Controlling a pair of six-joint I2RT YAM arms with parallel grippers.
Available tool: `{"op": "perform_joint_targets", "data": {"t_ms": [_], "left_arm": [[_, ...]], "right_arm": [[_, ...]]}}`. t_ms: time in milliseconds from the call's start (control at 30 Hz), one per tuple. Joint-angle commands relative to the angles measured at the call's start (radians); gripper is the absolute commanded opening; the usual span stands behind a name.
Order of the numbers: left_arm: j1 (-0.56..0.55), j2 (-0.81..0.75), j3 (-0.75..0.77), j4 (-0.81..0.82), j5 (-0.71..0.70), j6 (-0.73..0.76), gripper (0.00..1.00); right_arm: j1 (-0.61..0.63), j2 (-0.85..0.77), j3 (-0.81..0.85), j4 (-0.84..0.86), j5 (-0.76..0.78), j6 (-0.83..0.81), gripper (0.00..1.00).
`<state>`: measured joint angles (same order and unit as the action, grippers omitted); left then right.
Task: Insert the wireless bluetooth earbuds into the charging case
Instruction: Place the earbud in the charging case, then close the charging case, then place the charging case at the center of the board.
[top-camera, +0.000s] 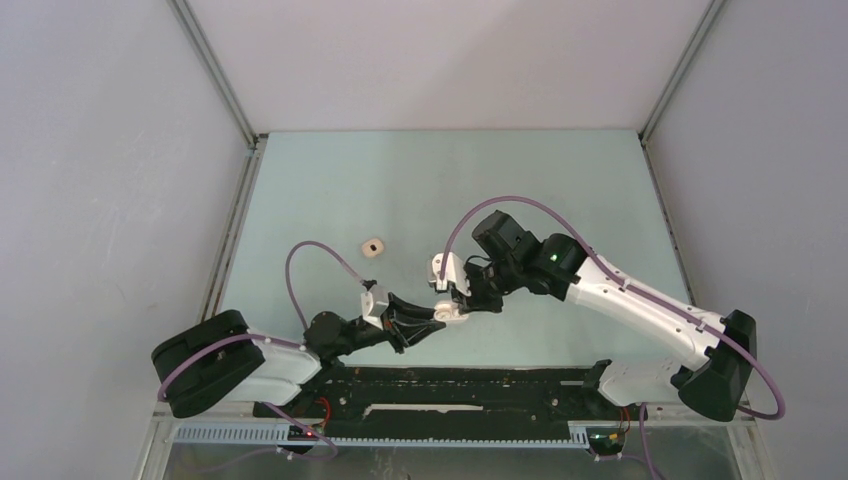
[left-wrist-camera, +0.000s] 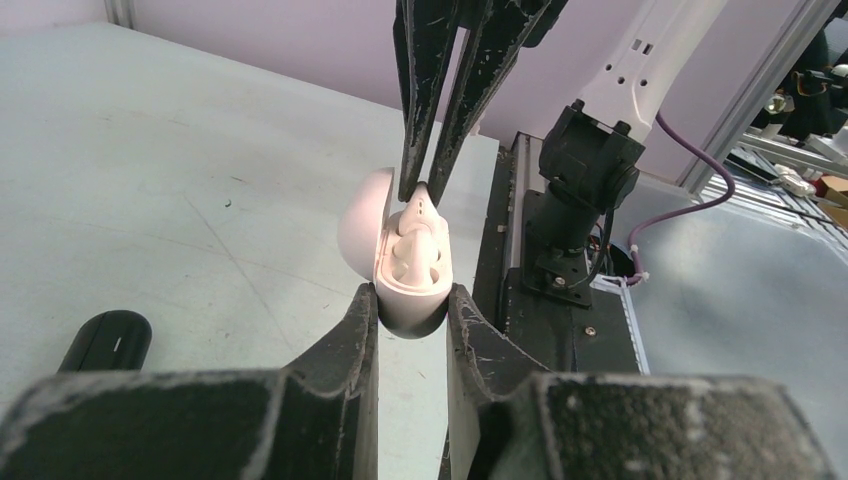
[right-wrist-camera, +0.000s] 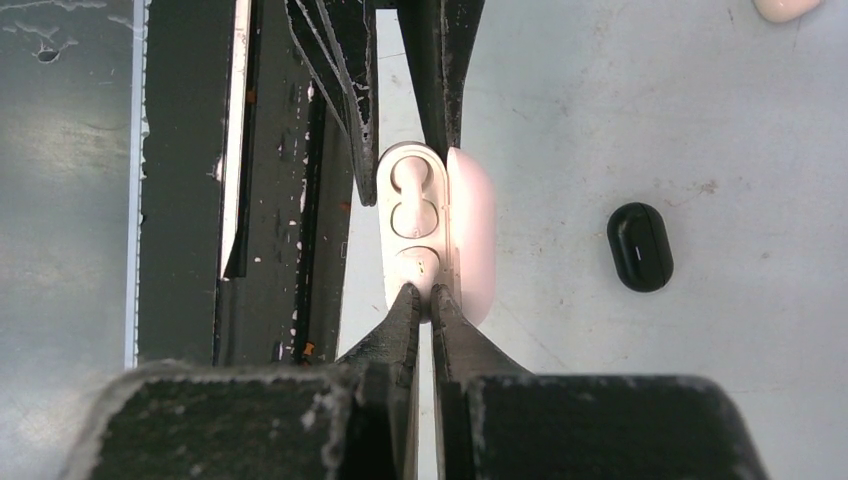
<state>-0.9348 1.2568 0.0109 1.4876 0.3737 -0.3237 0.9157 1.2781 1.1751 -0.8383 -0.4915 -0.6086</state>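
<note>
My left gripper (left-wrist-camera: 412, 300) is shut on the pale pink charging case (left-wrist-camera: 418, 290), held near the table's front edge with its lid (right-wrist-camera: 470, 230) swung open. One cream earbud (right-wrist-camera: 412, 195) sits in the slot nearer the left fingers (right-wrist-camera: 350, 100). A second earbud (right-wrist-camera: 417, 266) lies in the other slot. My right gripper (right-wrist-camera: 421, 296) is shut, its tips resting on that second earbud's end. From the top view, both grippers meet at the case (top-camera: 450, 313). Whether the tips pinch the bud is unclear.
A black pill-shaped case (right-wrist-camera: 640, 245) lies on the table beside the held case, also visible as the black case (left-wrist-camera: 105, 340) at lower left. A small cream piece (top-camera: 373, 246) rests farther back. The black base rail (top-camera: 450, 385) runs along the near edge.
</note>
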Motion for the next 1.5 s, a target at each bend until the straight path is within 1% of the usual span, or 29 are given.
{"op": "perform_joint_targets", "data": {"t_ms": [0, 67, 200, 333, 467, 500, 533, 567, 633, 667, 700, 767, 800, 933, 1067, 1167, 1233, 1300, 1333, 1400, 1467], "left_arm": [[0.008, 0.008, -0.032, 0.102, 0.019, -0.01, 0.0], [0.009, 0.011, -0.031, 0.103, 0.021, -0.011, 0.0], [0.011, 0.013, -0.029, 0.103, 0.023, -0.011, 0.0], [0.011, 0.016, -0.03, 0.102, 0.024, -0.011, 0.0], [0.013, 0.022, -0.026, 0.098, 0.026, -0.011, 0.0], [0.012, 0.023, -0.025, 0.096, 0.027, -0.011, 0.0], [0.012, 0.025, -0.022, 0.095, 0.031, -0.011, 0.0], [0.012, 0.027, -0.019, 0.09, 0.036, -0.011, 0.0], [0.013, 0.033, -0.019, 0.083, 0.044, -0.01, 0.0], [0.012, 0.038, -0.019, 0.084, 0.052, -0.012, 0.0], [0.012, 0.043, -0.019, 0.087, 0.057, -0.013, 0.0], [0.012, 0.054, -0.019, 0.1, 0.063, -0.019, 0.0], [0.012, 0.059, -0.003, 0.103, 0.065, -0.022, 0.0], [0.012, 0.057, 0.009, 0.103, 0.059, -0.026, 0.0], [0.014, 0.044, -0.002, 0.103, 0.011, -0.046, 0.0], [0.031, 0.048, -0.005, 0.102, -0.071, -0.095, 0.0], [0.051, 0.05, -0.005, 0.103, -0.121, -0.14, 0.0], [0.069, 0.055, -0.034, 0.103, -0.146, -0.175, 0.0], [0.072, 0.059, -0.033, 0.103, -0.146, -0.177, 0.0], [0.072, 0.074, -0.024, 0.103, -0.137, -0.174, 0.0], [0.073, 0.102, -0.019, 0.102, -0.119, -0.182, 0.0]], "right_arm": [[0.014, 0.012, 0.036, 0.014, 0.005, 0.004, 0.02], [0.02, 0.017, 0.036, 0.016, 0.006, 0.009, 0.06], [0.025, 0.017, 0.035, 0.019, 0.014, 0.016, 0.19], [0.018, -0.016, 0.047, -0.011, 0.009, -0.001, 0.22], [-0.032, -0.076, 0.076, -0.076, -0.089, -0.023, 0.25], [-0.05, -0.093, 0.081, -0.091, -0.117, -0.03, 0.27], [-0.071, -0.11, 0.081, -0.096, -0.143, -0.033, 0.31], [-0.093, -0.127, 0.08, -0.097, -0.165, -0.037, 0.35], [-0.145, -0.132, 0.061, -0.086, -0.214, -0.031, 0.6], [-0.165, -0.122, 0.047, -0.072, -0.224, -0.012, 0.76], [-0.175, -0.106, 0.04, -0.068, -0.231, -0.005, 0.85], [-0.174, -0.056, 0.038, -0.077, -0.242, -0.008, 0.96], [-0.167, -0.034, 0.038, -0.074, -0.252, -0.009, 0.99], [-0.114, 0.035, 0.04, -0.037, -0.236, -0.006, 1.0], [-0.022, 0.082, 0.043, -0.051, -0.183, -0.014, 1.0], [0.036, 0.049, 0.044, -0.082, -0.135, -0.029, 1.0], [0.038, 0.0, 0.043, -0.105, -0.115, -0.031, 1.0], [0.007, -0.063, 0.043, -0.142, -0.127, -0.043, 1.0], [-0.035, -0.103, 0.037, -0.143, -0.124, -0.033, 1.0], [-0.131, -0.186, 0.007, -0.087, -0.067, 0.003, 1.0], [-0.244, -0.271, -0.057, 0.035, 0.0, 0.062, 1.0]]}}
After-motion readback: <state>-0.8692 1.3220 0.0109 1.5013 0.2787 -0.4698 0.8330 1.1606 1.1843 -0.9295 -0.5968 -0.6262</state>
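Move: My left hand grips the left end of the open charging case, whose middle is about 2 cm to its right and a little above. My right fingertips pinch the earbud in the right-hand slot, the case's middle about 2 cm to their left and 1 cm down. The open lid stands along the far side, some 2 cm ahead and 2 cm left of the right hand. On the table, about 15 cm below both hands, the black case lies 13 cm ahead and 2 cm left of my right hand; the beige case lies 18 cm ahead and 16 cm left of my left. I open my right fingers off the earbud and lift clear, up about 5 cm and to the right, spreading them wide. Then I bring the open hand down and left, sweeping it back some 4 cm across the case to shut the lid, before pulling up and right away from it. My left hand keeps its grip, sinks slightly, then shifts forward about 3 cm, rolling some 10 degrees. ##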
